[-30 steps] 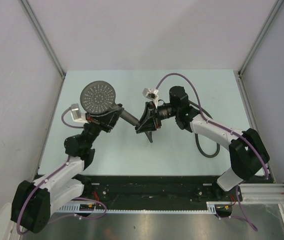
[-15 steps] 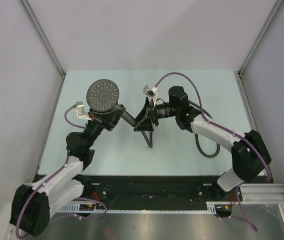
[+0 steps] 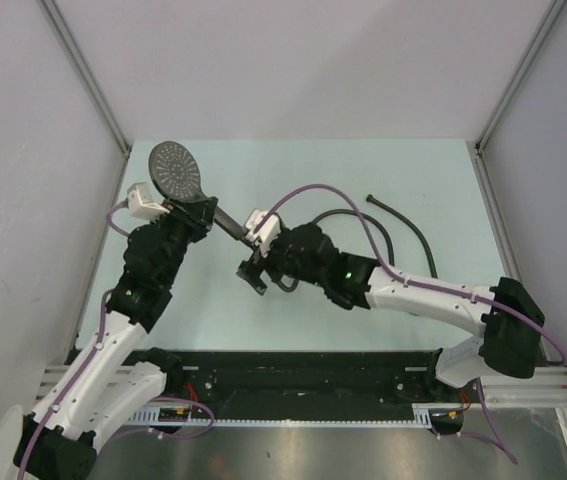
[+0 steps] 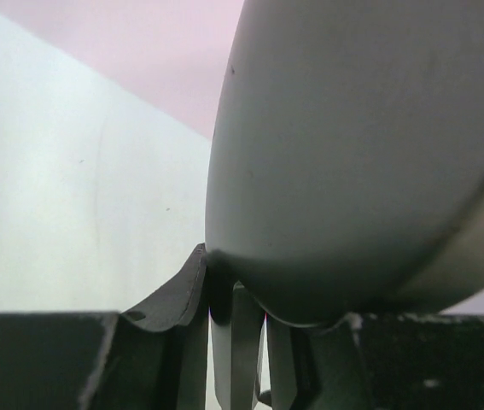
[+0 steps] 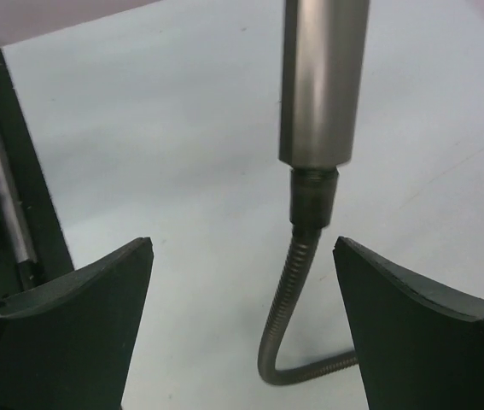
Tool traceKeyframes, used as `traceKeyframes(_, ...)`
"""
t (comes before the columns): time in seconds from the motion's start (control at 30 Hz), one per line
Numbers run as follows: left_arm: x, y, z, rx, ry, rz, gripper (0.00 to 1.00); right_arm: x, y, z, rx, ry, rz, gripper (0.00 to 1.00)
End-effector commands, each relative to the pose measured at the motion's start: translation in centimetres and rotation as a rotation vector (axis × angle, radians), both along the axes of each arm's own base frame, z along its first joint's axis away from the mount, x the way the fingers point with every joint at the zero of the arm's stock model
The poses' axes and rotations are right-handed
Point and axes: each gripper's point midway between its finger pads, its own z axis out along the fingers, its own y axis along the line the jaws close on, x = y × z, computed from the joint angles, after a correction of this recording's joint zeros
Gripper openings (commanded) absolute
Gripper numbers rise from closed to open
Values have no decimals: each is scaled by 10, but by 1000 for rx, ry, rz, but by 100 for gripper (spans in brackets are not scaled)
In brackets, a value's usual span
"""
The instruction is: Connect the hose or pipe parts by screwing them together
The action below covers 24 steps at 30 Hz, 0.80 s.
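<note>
The dark grey shower head (image 3: 176, 170) is held up at the back left, with my left gripper (image 3: 199, 212) shut on its straight handle (image 3: 225, 224). In the left wrist view the head's rounded back (image 4: 361, 154) fills the frame above the shut fingers (image 4: 173, 290). In the right wrist view the handle (image 5: 323, 77) ends in a dark nut (image 5: 312, 198), which sits against it, and the ribbed hose (image 5: 297, 290) hangs from it and bends to the right. My right gripper (image 5: 242, 243) (image 3: 253, 272) stands open on both sides of the hose, touching nothing. The rest of the hose (image 3: 399, 212) lies looped on the table.
The pale green table (image 3: 293, 300) is closed in by grey walls with metal corner posts (image 3: 88, 80). A black rail (image 3: 293, 375) runs along the near edge. Purple cables (image 3: 313, 190) arch over the right arm.
My right gripper has opened, let go of the hose end and moved a little to the left. The left arm has carried the shower head left and farther back, with the hose trailing from it.
</note>
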Motion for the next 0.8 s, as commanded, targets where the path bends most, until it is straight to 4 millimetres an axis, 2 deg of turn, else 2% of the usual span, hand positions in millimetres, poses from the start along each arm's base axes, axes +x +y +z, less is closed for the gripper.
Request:
traceKeyframes(0.0,-1,18,10,-46,63,105,0,32,-2,35,-24,-273,-286,91)
traceKeyframes(0.03,-1,18,10,-49,71,107,0,35,-2,38,-19,-300,-328,91)
traceKeyframes(0.1,-1,18,11,-55,85,107,1,33,6,30,-46,-331,-341,89)
traceKeyframes(0.13,-2,18,12,-60,88,104,1,37,6,36,-29,-345,-375,87)
traceKeyframes(0.17,-3,17,13,-68,88,103,0,38,10,29,-44,-348,-377,86)
traceKeyframes(0.37,-8,16,19,-98,89,87,0,39,26,26,-48,-382,-386,73)
traceKeyframes(0.47,-9,15,16,-115,102,86,0,40,32,18,-46,-379,-391,65)
traceKeyframes(0.57,-9,15,11,-118,117,89,0,39,36,15,-40,-380,-399,53)
traceKeyframes(0.67,-10,13,5,-139,139,84,0,37,39,16,-30,-390,-392,35)
traceKeyframes(0.7,-10,12,2,-137,147,77,0,36,40,18,-24,-391,-390,22)
traceKeyframes(0.77,-9,11,-1,-134,155,71,0,35,41,21,-17,-389,-378,11)
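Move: Just off the open right fingers, about 3 cm ahead and 2 cm to the left at nearly their height, is the hose's end nut, already sitting under the shower handle. From the right hand, the bare stretch of handle is centred roughly 6 cm ahead, 7 cm left and 3 cm up; the round shower head is some 14 cm ahead, 16 cm left and 8 cm up. From the left hand, gripping the handle, the nut is about 5 cm back, 9 cm right and 6 cm below. Shifting briefly left, then forward and down towards the hose nut, the right hand ends about 3 cm farther forward, 3 cm farther left and a little lower, swinging clockwise some 20 degrees so the fingers point more forward. They close on the nut just below the handle, the grip load rising at the end. The left hand keeps its grip, lowers the shower head about 3.5 cm and tips down. ##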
